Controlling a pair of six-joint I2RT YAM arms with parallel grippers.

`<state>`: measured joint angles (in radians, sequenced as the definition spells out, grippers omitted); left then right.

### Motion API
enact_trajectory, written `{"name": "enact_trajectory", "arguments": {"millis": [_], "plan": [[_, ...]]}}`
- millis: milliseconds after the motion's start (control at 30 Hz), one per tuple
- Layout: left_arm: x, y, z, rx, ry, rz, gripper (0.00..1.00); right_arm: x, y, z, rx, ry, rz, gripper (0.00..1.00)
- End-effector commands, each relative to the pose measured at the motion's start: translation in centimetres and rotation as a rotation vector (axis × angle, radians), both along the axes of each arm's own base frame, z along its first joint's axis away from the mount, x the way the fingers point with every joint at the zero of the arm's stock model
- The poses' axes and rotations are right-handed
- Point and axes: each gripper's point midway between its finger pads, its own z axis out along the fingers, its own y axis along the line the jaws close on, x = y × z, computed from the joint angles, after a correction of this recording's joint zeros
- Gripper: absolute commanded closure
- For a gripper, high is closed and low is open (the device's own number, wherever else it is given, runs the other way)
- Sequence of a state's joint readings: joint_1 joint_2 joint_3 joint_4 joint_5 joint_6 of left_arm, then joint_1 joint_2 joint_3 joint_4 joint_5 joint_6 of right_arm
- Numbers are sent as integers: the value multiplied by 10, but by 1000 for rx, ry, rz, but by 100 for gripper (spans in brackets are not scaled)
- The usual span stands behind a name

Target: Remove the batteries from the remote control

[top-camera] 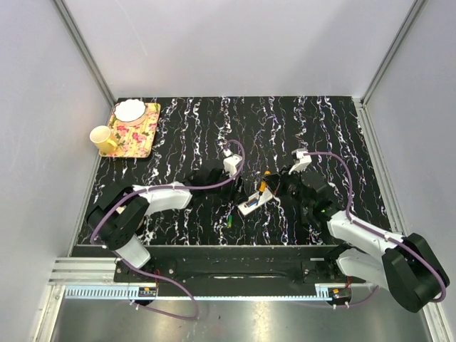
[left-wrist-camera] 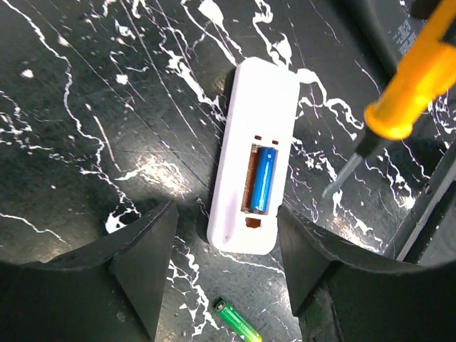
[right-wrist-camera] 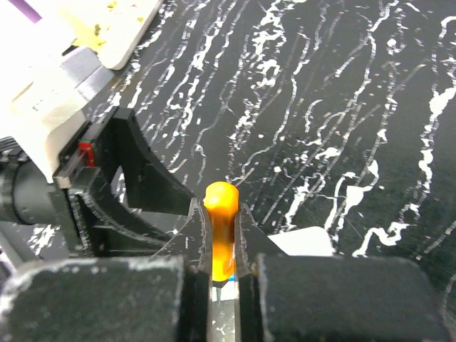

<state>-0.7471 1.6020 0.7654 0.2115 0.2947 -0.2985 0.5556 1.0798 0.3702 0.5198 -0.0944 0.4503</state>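
The white remote control point(left-wrist-camera: 249, 107) lies face down on the black marbled table with its battery bay uncovered. One blue battery point(left-wrist-camera: 263, 178) sits in the bay's right slot; the left slot shows bare. A green battery point(left-wrist-camera: 239, 322) lies loose on the table just beyond the remote's near end. My left gripper point(left-wrist-camera: 226, 231) is open, its fingers standing either side of that near end. My right gripper point(right-wrist-camera: 222, 214) is shut on the orange handle of a screwdriver point(left-wrist-camera: 413, 82), whose tip hovers right of the remote. From above I see the remote point(top-camera: 253, 204), the green battery point(top-camera: 231, 220), and both grippers, left point(top-camera: 239, 191) and right point(top-camera: 276, 184).
A floral tray point(top-camera: 146, 139) with a white bowl point(top-camera: 130, 110) sits at the table's far left corner, with a yellow mug point(top-camera: 103, 140) beside it. Grey walls close in the table on three sides.
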Motion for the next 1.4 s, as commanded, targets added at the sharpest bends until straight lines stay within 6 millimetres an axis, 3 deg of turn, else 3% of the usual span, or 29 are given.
{"name": "enact_trajectory", "arguments": {"millis": [0, 100, 267, 400, 467, 700, 900, 1167, 1367], "plan": [[-2, -15, 17, -68, -34, -62, 37, 17, -20, 8, -47, -30, -102, 100], [-5, -13, 12, -44, -21, -51, 45, 26, -28, 13, -62, -45, -131, 100], [-19, -20, 6, 28, -33, -47, 76, 38, -34, 27, -70, -70, -154, 100], [-39, -32, 14, -16, -40, -91, 93, 44, -39, 34, -70, -84, -165, 100], [-46, -34, 8, -7, -12, -111, 100, 44, -40, 35, -70, -86, -165, 100], [-52, -23, -23, 116, 86, -59, 100, 47, -47, 40, -70, -97, -185, 100], [-61, -20, -37, 153, 156, -59, 100, 52, -55, 44, -74, -105, -213, 100], [-21, 6, -36, 224, 118, 127, 100, 50, -50, 48, -60, -114, -172, 100], [14, 0, -30, 215, 89, 149, 100, 48, -44, 44, -47, -114, -140, 100]]}}
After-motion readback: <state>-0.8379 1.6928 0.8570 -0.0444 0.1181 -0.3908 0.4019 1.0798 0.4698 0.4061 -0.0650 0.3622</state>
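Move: The remote's middle lies about 5 cm right of the left hand and 2 cm back, some 5 cm below it, its near end pointing back-left with the blue battery still inside. The green battery lies on the table some 8 cm back and 4 cm left of the left hand. The right hand's screwdriver hangs about 7 cm to the left hand's right, 2 cm ahead and 5 above. From the right hand, the remote is 5 cm back, 3 left, 14 below. The empty left hand draws back some 6 cm, shutting its open fingers on nothing, then sinks beside the remote's near end and, tips together and tilting further down, sweeps forward about 4 cm with that end, against its back corner. The right hand keeps its grip on the screwdriver and carries it away from the remote, first dipping slightly, rightward and forward and ending a little higher. ##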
